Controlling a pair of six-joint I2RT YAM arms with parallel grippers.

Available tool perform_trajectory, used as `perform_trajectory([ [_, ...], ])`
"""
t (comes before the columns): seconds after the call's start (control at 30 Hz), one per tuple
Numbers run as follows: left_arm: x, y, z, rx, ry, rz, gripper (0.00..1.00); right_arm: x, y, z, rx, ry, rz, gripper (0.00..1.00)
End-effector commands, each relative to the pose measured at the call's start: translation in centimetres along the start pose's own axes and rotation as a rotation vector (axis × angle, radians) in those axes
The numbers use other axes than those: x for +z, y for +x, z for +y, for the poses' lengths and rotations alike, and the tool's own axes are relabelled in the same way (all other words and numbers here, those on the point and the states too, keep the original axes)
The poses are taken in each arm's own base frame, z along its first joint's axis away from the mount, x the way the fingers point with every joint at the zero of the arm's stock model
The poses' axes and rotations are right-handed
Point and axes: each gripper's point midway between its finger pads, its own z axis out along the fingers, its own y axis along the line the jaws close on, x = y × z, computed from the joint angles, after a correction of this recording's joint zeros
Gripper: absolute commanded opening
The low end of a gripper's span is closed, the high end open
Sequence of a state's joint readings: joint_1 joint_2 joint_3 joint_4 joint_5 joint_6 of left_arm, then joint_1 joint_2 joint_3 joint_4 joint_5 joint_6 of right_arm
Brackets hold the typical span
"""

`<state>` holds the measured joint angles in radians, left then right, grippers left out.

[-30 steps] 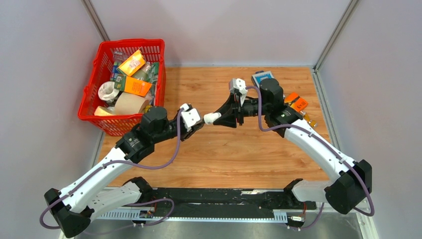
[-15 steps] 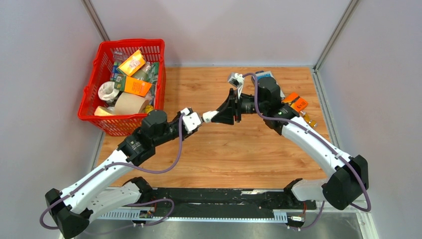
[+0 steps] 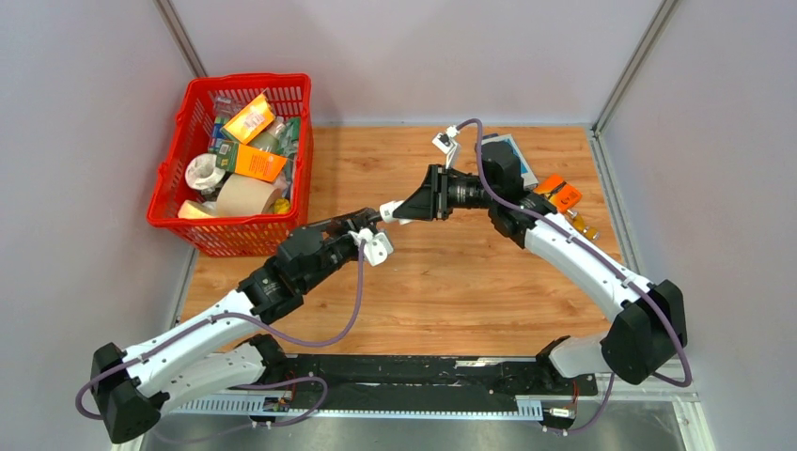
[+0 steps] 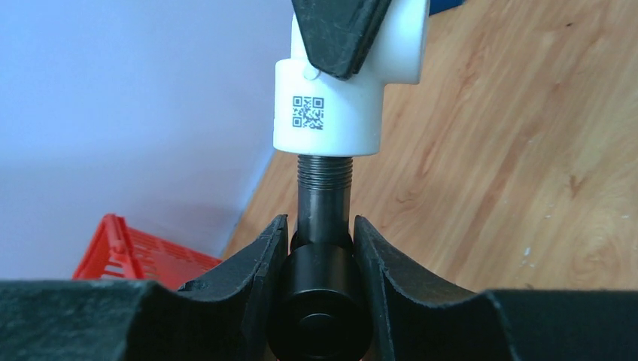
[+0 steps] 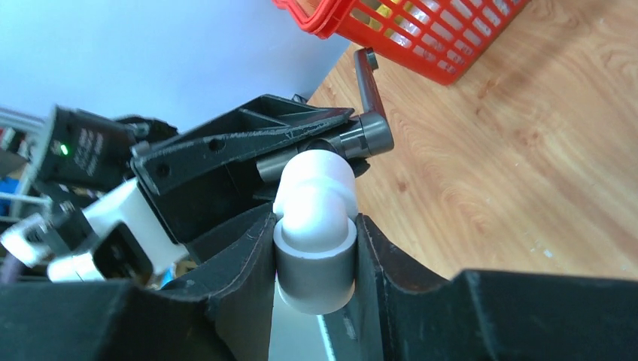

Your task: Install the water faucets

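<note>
The dark metal faucet (image 4: 323,214) is clamped between the fingers of my left gripper (image 4: 320,229), which is shut on its body. Its threaded end enters the white elbow fitting (image 4: 331,113), which carries a QR code. My right gripper (image 5: 314,226) is shut on the other end of that elbow (image 5: 316,199). The faucet's lever handle (image 5: 369,135) sticks out beside the elbow. From above, both grippers meet tip to tip over the middle of the table, left gripper (image 3: 369,223) and right gripper (image 3: 402,209), with the elbow (image 3: 389,214) between them.
A red basket (image 3: 169,178) full of assorted items stands at the back left, close to the left arm's wrist. A blue box (image 3: 515,150) and an orange item (image 3: 561,194) lie at the back right behind the right arm. Grey walls enclose the wooden table (image 3: 451,282).
The left wrist has rolled, swinging its camera mount toward the front of the table. The right wrist has also rolled. The joined parts shifted slightly back.
</note>
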<state>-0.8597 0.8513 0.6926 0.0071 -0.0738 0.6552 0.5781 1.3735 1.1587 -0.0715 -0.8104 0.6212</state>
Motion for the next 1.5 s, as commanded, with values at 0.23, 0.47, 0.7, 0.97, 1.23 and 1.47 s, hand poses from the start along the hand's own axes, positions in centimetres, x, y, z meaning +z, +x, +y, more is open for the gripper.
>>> perform_trajectory([
  [0.23,-0.9,-10.8,2.2,0.310,-0.334,-0.422,0.00,1.6,-0.1,-0.6,0.489,0.067,-0.025,0.00],
  [0.47,-0.8,-10.2,1.3,0.398,-0.405,-0.412,0.00,1.3,0.5,-1.3,0.601,0.105,-0.052,0.03],
  [0.7,-0.4,-9.1,0.4,0.285,-0.346,-0.389,0.00,-0.2,-2.1,0.1,0.446,0.089,-0.135,0.32],
  [0.97,-0.1,-7.9,-0.6,0.230,-0.302,-0.356,0.00,-1.7,-3.9,0.4,0.372,0.075,-0.173,0.64],
  [1.23,1.3,-6.1,-2.1,0.104,-0.168,-0.255,0.00,-3.9,-6.0,0.7,0.153,0.073,-0.222,1.00],
  [1.47,1.9,-4.7,-2.7,-0.138,0.118,-0.189,0.00,-7.3,-7.0,1.0,-0.445,0.164,-0.291,1.00],
])
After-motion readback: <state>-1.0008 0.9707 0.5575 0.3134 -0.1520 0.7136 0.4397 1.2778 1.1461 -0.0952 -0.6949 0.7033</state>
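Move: The left hand grips the black faucet; the white elbow sits on its threaded stub, its middle about 5 cm ahead, 5 cm right and 1 cm below that hand. The right hand already pinches this elbow, some 2 cm to its left, with the faucet body about 4 cm back and 7 cm left at much the same height. From the left hand, the red basket lies roughly 17 cm ahead, 32 cm left and 15 cm below. Gripping the elbow, the right hand rolls about 30 degrees, near side rising and far side dipping, while the left counter-rolls the faucet some 25 degrees, both sinking slightly. The right fingers then open wide and release, the hand backing off to its right, forward and up about 5 cm; the left, still holding the faucet, draws right and back, sinks, then comes a little forward. Both rolls largely unwind. ##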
